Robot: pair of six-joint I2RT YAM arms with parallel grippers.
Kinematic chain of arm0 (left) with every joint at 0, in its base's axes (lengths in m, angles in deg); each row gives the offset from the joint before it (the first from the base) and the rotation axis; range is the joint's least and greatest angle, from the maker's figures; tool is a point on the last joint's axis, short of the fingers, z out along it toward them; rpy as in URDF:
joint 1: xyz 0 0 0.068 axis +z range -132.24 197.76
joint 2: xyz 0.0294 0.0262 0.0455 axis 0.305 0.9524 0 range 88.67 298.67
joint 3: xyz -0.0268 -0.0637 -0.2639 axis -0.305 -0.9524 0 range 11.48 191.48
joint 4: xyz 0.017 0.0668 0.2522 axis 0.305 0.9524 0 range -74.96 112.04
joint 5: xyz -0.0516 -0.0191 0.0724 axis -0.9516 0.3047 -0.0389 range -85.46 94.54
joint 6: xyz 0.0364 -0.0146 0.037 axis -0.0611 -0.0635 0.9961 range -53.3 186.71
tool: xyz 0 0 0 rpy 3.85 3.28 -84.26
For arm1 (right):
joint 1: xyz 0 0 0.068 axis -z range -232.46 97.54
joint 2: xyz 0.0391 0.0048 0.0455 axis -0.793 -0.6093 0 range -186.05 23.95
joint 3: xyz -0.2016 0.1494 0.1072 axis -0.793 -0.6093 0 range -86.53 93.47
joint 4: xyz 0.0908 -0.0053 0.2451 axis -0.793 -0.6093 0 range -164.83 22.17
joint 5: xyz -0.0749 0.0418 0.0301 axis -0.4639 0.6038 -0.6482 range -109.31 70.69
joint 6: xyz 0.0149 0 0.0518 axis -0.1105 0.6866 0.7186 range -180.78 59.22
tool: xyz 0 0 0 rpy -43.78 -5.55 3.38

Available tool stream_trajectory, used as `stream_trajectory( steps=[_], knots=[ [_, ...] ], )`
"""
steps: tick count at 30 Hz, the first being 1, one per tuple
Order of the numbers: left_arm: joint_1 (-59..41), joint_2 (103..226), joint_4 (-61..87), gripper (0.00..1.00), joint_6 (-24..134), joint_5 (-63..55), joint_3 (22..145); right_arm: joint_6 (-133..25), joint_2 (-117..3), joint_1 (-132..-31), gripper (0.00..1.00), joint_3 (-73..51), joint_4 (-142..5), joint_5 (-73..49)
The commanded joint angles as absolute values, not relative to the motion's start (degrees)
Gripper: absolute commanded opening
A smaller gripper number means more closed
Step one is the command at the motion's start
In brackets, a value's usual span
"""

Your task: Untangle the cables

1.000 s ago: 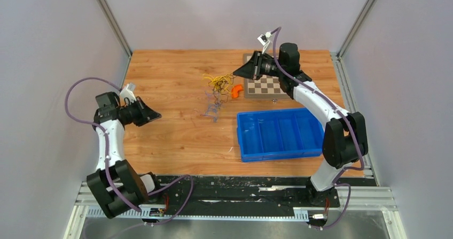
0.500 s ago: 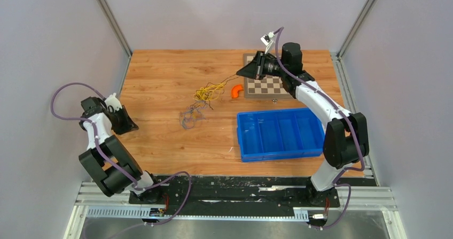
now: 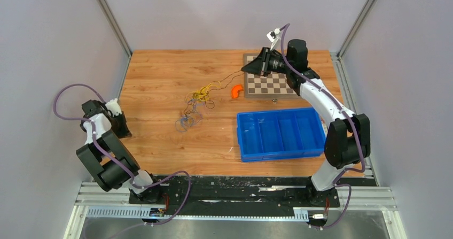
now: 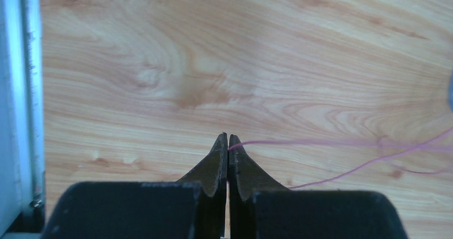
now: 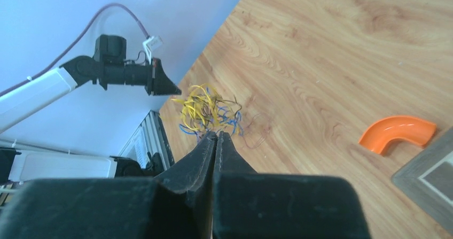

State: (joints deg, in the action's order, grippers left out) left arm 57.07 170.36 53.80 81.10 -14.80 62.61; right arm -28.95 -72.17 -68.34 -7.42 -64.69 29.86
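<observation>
The cables [image 3: 195, 101] lie as a loose tangle of yellow, blue, dark and reddish strands on the wooden table, left of centre. My left gripper [image 3: 123, 129] is low at the table's left edge. It is shut on a thin pink-purple cable [image 4: 320, 141] that runs off to the right from its tips [image 4: 228, 143]. My right gripper [image 3: 247, 68] hovers at the back beside the chessboard, jaws shut. A thin dark strand [image 3: 227, 79] stretches from it down to the tangle. In the right wrist view the cables [image 5: 205, 110] lie just beyond the shut tips [image 5: 217, 134].
A blue divided bin [image 3: 280, 133] sits right of the tangle. A chessboard [image 3: 270, 83] lies at the back right with an orange curved piece [image 3: 236, 91] beside it. Grey walls close in the left and right sides. A metal rail [image 4: 21, 89] borders the left edge.
My left gripper has drawn back to the left table edge, dragging the tangle leftward and spreading it. My right gripper has shifted slightly right and back, and the dark strand is pulled out.
</observation>
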Motion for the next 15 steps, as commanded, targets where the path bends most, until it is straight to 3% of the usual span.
stream_trajectory(
  steps=[1,15],
  knots=[
    [59.02,172.36,49.30,0.00,84.83,-8.37,62.01,-28.99,-68.42,-64.16,0.00,-1.18,-63.21,29.22],
    [59.69,173.89,47.07,0.00,87.24,-8.19,61.60,-26.62,-66.58,-56.51,0.00,4.93,-63.86,33.69]
  ],
)
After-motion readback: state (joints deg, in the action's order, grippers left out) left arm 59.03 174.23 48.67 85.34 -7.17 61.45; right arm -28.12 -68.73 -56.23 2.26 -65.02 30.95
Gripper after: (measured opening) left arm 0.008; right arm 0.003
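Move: The tangled cables hang and trail between the hands. The tangle's middle is about 16 cm left of the right hand, 4 cm back and some 20 cm below; from the left hand it is about 14 cm ahead and 30 cm to the right, near its height. Counted from the right hand, the orange piece is some 4 cm ahead, 3 cm left; the chessboard 12 cm ahead, 14 cm right; the blue tray 15 cm back, 16 cm right, all roughly 27 cm down. Still pinching the dark and yellow cable ends, the right hand hauls them up and to the right, about 10 cm up and 9 cm across with a little forward, turning some 10 degrees clockwise. The left hand keeps its shut grip on the pink cable and draws it away from the tangle, about 4 cm left while sinking a couple of centimetres. ##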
